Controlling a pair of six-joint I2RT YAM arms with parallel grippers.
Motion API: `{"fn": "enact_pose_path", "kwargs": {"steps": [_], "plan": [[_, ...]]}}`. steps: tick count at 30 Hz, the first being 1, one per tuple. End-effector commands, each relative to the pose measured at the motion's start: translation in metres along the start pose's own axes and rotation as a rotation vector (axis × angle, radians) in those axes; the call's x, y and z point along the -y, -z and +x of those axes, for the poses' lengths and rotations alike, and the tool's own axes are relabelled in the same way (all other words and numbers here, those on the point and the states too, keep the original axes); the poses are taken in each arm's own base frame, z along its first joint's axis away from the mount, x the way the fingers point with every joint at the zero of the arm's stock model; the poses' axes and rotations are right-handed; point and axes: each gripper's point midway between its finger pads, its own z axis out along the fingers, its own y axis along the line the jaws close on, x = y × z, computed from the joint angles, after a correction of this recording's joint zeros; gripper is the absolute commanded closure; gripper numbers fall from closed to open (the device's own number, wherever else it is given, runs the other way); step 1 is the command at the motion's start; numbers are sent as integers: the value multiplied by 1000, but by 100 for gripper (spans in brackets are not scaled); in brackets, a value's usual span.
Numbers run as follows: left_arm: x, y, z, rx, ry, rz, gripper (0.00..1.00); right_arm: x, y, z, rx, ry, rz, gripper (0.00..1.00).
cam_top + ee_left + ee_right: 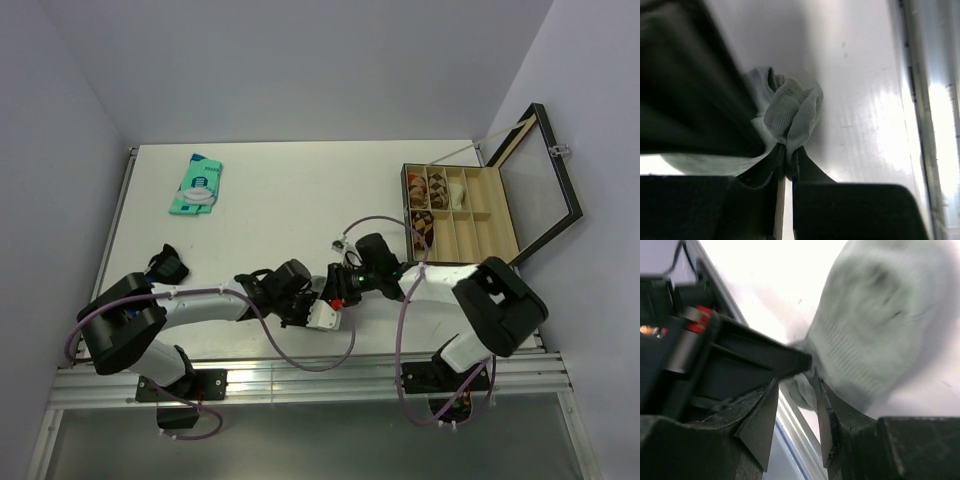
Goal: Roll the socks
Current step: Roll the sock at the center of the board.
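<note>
The socks show as one pale grey bunched bundle (325, 316) near the table's front edge, between the two arms; I cannot tell whether it holds both socks. My left gripper (788, 161) is shut on a fold of grey fabric, and the bundle (791, 107) bulges just beyond its tips. In the top view the left gripper (304, 304) reaches the bundle from the left. My right gripper (796, 387) stands open, its right finger lying against the blurred sock bundle (880, 325). From above, the right gripper (342, 293) sits close on the bundle's right.
A teal flat packet (196, 185) lies at the back left. A dark cloth item (166, 265) rests by the left arm. An open compartment box (470, 235) with a raised glass lid (540, 180) stands at the right. The metal front rail (300, 375) runs just in front of the grippers.
</note>
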Motion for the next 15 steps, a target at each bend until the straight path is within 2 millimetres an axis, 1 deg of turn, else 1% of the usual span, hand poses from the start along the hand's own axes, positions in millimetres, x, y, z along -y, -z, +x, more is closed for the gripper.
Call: {"fn": "enact_pose_path", "kwargs": {"steps": [1,2,3,4,5,6,7,8,9,10,11,12,13,14,15], "plan": [[10,2,-15,31,88,103,100,9,14,-26,177,-7,106,55],[12,2,-17,41,104,127,100,4,20,-31,215,1,100,55],[10,1,-19,40,120,138,100,10,25,-30,243,-18,119,55],[14,3,-12,11,151,168,100,11,29,-33,266,-35,122,55],[14,2,-14,12,166,196,100,10,34,-33,290,-31,124,55],[16,4,-11,7,189,225,100,16,39,-38,330,-37,163,55],[18,5,-10,6,209,247,100,18,42,-37,342,-48,183,55],[22,8,-5,-8,236,276,100,12,48,-41,383,-35,174,55],[20,12,-2,-1,266,288,100,17,50,-36,395,-45,187,55],[20,14,1,-4,278,297,100,20,55,-38,431,-58,206,55],[23,17,6,-18,301,318,100,23,57,-34,442,-61,213,55],[21,21,9,-11,332,325,100,16,64,-38,480,-39,200,56],[23,24,12,-14,349,345,100,18,68,-39,510,-46,214,56],[27,27,18,-31,373,370,100,20,70,-36,518,-45,217,57],[26,30,23,-39,401,376,100,11,77,-40,558,-17,202,57]]}}
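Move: The left hand already pinches the gray sock's folded cuff end. The unrolled sock body lies in front of it, its middle about 5 cm ahead, 1 cm to the right and 2 cm lower; the metal rail runs some 10 cm behind this hand. From the half-open right hand, just off the cuff, the sock body is roughly 4 cm ahead, 2 cm left and 3 cm below, with the compartment box about 19 cm ahead and 27 cm right. Forward and up at first, then mostly to the right, the right hand backs away from the cuff, about 5 cm rightward in all, turning some 25 degrees clockwise, its fingers staying half open. The left hand keeps its pinch on the cuff, tips its fingertips roughly 25 degrees towards its own base, and after a small shift back and right carries the cuff about 3 cm left, low over the table. ##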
